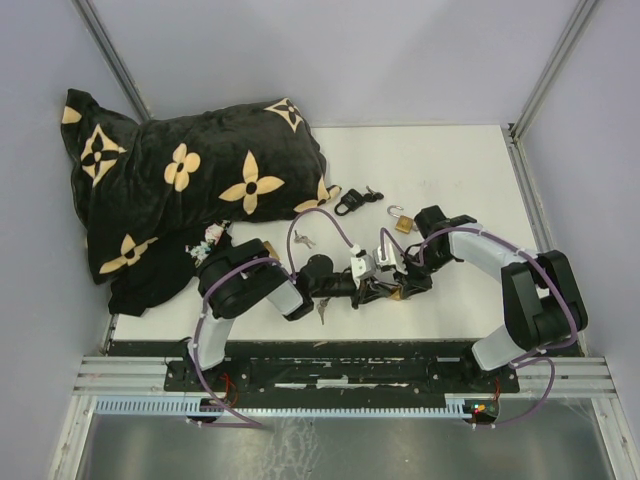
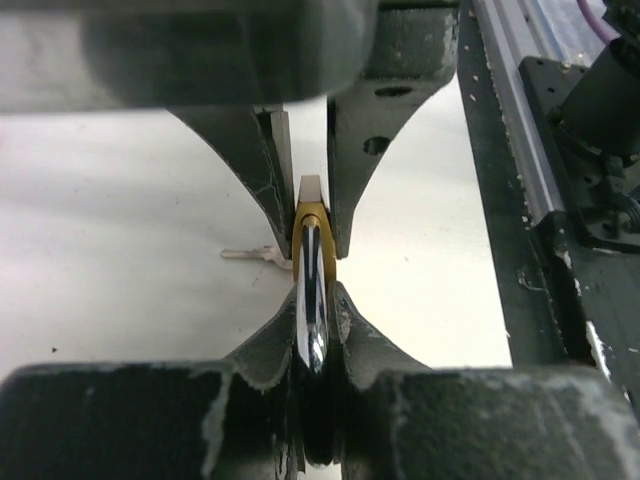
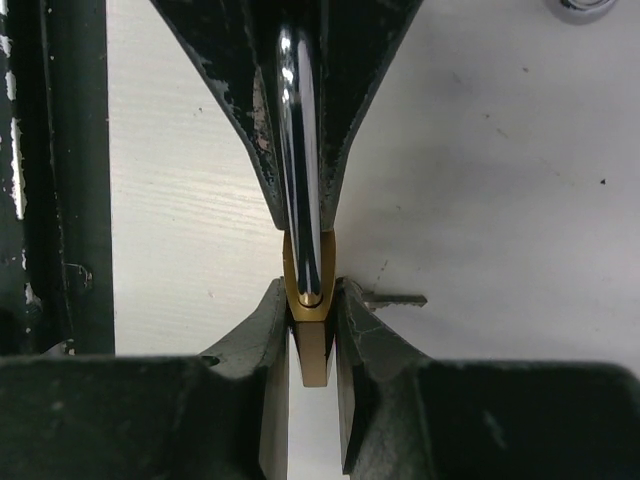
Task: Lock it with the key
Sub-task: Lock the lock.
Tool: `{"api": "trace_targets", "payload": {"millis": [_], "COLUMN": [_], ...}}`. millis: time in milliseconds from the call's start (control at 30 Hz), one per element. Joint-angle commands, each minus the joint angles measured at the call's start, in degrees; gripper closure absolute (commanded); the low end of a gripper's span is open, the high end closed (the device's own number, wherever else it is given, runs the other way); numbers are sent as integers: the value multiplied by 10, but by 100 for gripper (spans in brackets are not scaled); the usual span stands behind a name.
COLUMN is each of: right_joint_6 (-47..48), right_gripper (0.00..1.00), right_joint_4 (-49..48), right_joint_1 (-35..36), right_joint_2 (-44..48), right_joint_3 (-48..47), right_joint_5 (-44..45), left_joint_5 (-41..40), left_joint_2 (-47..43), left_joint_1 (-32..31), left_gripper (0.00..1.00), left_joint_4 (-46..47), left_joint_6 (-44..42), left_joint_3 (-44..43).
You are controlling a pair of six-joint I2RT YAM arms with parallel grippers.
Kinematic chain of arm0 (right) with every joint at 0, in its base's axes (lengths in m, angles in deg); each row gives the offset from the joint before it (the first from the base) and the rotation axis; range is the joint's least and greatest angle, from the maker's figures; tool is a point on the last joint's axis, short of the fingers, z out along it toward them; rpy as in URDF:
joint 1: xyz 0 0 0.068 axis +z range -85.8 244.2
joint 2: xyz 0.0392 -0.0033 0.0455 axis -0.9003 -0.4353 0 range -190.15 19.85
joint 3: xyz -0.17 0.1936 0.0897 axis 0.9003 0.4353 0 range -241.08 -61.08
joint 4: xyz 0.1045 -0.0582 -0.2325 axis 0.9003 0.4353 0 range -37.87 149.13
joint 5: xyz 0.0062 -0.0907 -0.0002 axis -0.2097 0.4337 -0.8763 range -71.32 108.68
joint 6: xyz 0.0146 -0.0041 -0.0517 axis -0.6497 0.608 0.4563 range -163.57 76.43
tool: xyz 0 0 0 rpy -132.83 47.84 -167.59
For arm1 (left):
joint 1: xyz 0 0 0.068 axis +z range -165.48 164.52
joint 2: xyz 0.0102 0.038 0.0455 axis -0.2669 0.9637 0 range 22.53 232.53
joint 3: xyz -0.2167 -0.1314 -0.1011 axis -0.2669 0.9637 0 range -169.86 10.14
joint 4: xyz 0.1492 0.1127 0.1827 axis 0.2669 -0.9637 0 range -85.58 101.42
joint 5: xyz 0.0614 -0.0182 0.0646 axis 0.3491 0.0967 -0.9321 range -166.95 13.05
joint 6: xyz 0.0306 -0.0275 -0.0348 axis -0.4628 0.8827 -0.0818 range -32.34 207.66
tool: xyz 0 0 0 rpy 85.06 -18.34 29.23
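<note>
A brass padlock (image 3: pixel 312 335) with a chrome shackle (image 2: pixel 312 300) is held on edge between both grippers above the white table (image 1: pixel 450 170). My left gripper (image 2: pixel 315 297) is shut on the shackle. My right gripper (image 3: pixel 312 292) is shut on the brass body. In the top view the two grippers meet, the left gripper (image 1: pixel 376 289) touching the right gripper (image 1: pixel 405 284). A silver key (image 3: pixel 395 298) shows just beside the padlock's body, partly hidden behind a finger; the same key (image 2: pixel 250 254) is seen in the left wrist view. I cannot tell whether it touches the lock.
A black padlock (image 1: pixel 348 203) and a second brass padlock (image 1: pixel 400 220) lie further back on the table. Loose keys (image 1: pixel 303 240) lie near the left arm. A black pillow with yellow flowers (image 1: pixel 190 185) fills the back left.
</note>
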Motion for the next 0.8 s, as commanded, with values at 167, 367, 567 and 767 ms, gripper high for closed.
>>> {"api": "trace_targets", "payload": {"millis": [167,367,567,767], "right_joint_6": [-14,-4,5,20], "right_gripper": [98,98,98,98], "right_joint_4": [-50,-36,-23,-20], "right_joint_1": [8,1,-17,-27], "right_joint_2": [-28,-26,-19,-5], "right_joint_3": [4,0,-3,2], "right_joint_5": [6,-5,-25,-37], "left_joint_5": [-6,-29,-53,-76], "left_joint_2": [5,-71,-139,-173], "left_joint_1": [-54,-22,-4,3], "left_gripper": [95,81,55,35], "left_joint_4": [-70,-19,-21,-25], "left_joint_6": [64,124,136,124], "left_joint_3": [58,95,124,150]}}
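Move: The left hand still pinches the bend of the brass padlock's silver shackle. The lock body is about 5 cm to its right, level fore and aft and roughly 1 cm lower, and sits right at the right hand's pads, held by them. The loose silver key lies some 12 cm left of the left hand, 4 cm nearer and 6 cm down; the small brass padlock is about 16 cm ahead, 7 cm right, and the black padlock about 20 cm ahead, 5 cm left, both on the table. The left hand, still pinching the shackle, first sinks not quite 1 cm, then spreads its fingers wide and draws off to the left about 5 cm and back some 2.5 cm, away from the lock body, rising a little at the end while the wrist rolls and swings by roughly 15 degrees. The right hand keeps its pinch on the body throughout, swaying left by about 1 cm and partly back with a slight tilt. ##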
